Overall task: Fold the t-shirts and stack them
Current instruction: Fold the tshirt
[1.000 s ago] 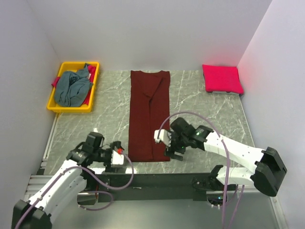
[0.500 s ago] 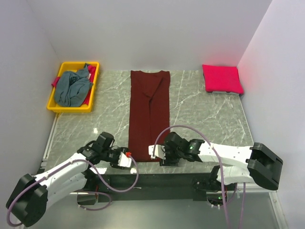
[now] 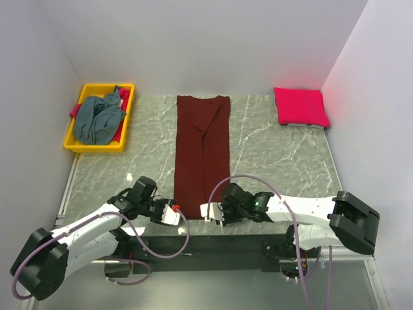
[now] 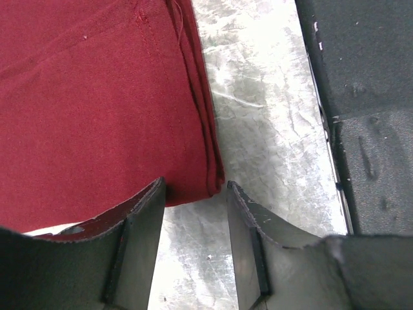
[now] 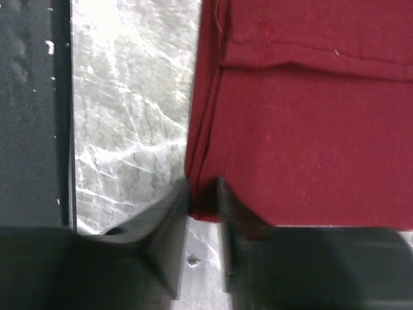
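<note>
The dark maroon t-shirt [image 3: 201, 155] lies as a long narrow strip down the middle of the table. My left gripper [image 3: 173, 212] is at its near left corner. In the left wrist view the jaws [image 4: 195, 187] stand apart, with the shirt's corner [image 4: 97, 97] just between their tips and bare table in the gap. My right gripper [image 3: 208, 212] is at the near right corner. Its fingers [image 5: 204, 194] are closing on the shirt's folded edge [image 5: 310, 129]. A folded pink-red t-shirt [image 3: 300, 106] rests at the back right. A grey-blue t-shirt [image 3: 97, 119] is heaped at the back left.
The yellow bin [image 3: 97, 147] holding the grey-blue shirt stands at the back left by the wall. A black strip [image 3: 213, 242] runs along the table's near edge, just to the near side of both grippers. White walls close in the left, back and right sides.
Both grippers have come down and inward onto the maroon shirt's near corners, and both sets of jaws have narrowed. The right one is still closing on the cloth edge.
</note>
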Tool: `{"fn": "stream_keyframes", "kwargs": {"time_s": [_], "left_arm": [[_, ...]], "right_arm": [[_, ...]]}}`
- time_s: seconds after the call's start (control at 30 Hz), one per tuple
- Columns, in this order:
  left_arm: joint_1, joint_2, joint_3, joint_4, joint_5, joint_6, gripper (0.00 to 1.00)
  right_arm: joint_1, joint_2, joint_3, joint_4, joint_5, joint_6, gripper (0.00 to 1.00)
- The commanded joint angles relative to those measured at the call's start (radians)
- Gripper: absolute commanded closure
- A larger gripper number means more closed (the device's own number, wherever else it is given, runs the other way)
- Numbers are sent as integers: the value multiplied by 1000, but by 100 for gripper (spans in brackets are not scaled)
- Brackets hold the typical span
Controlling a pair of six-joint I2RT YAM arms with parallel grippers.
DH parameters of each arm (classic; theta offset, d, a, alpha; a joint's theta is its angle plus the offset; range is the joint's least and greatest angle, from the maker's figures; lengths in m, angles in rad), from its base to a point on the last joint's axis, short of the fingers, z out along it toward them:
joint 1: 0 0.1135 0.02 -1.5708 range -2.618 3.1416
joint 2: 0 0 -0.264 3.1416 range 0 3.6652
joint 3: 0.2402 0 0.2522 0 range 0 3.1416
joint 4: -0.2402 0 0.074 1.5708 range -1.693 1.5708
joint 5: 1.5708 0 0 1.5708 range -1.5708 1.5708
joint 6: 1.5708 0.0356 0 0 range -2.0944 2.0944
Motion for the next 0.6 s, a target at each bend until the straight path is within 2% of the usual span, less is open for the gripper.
{"fn": "stream_keyframes", "kwargs": {"time_s": [0.0,0.1,0.13,0.17,0.2,0.23,0.33,0.47,0.57], "left_arm": [[-4,18,26,3,-10,33,52],[-4,32,29,-8,-9,45,59],[-4,32,30,-15,-9,47,67],[-4,33,33,-22,-10,50,72],[-4,27,35,-26,-10,51,77],[-4,21,38,-45,-7,53,86],[-4,-23,49,-74,13,50,99],[-21,-97,67,-208,44,87,99],[-24,-132,101,-224,41,12,100]], "right_arm": [[11,44,4,-14,14,-28,72],[13,59,8,-30,21,-31,87],[14,58,7,-31,23,-31,90],[14,55,7,-33,25,-30,99],[14,49,8,-34,25,-21,100],[16,46,13,-47,23,-13,100],[16,15,42,-88,3,24,100],[16,-80,74,-139,-21,83,100],[16,-109,93,-166,-26,119,100]]}}
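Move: Right at the open left fingertips lies the t-shirt's near left corner, about 1 cm lower and hardly off to either side. The near right corner lies the same way between the right hand's half-open fingertips, some 17 cm to the right of the left one. The table's front edge runs roughly 7 cm back from both hands, level with them sideways; the near end of the shirt's middle seam is about 8 cm to the left of the right hand. Pinching the near left and near right corners of the folded t-shirt, both hands stay almost in place down at the table while their fingers close fully, the right slightly sooner. Still gripping, both then rise about 1.5 cm and draw back roughly 1 cm towards the table's front edge, with hardly any turn of the wrists. ##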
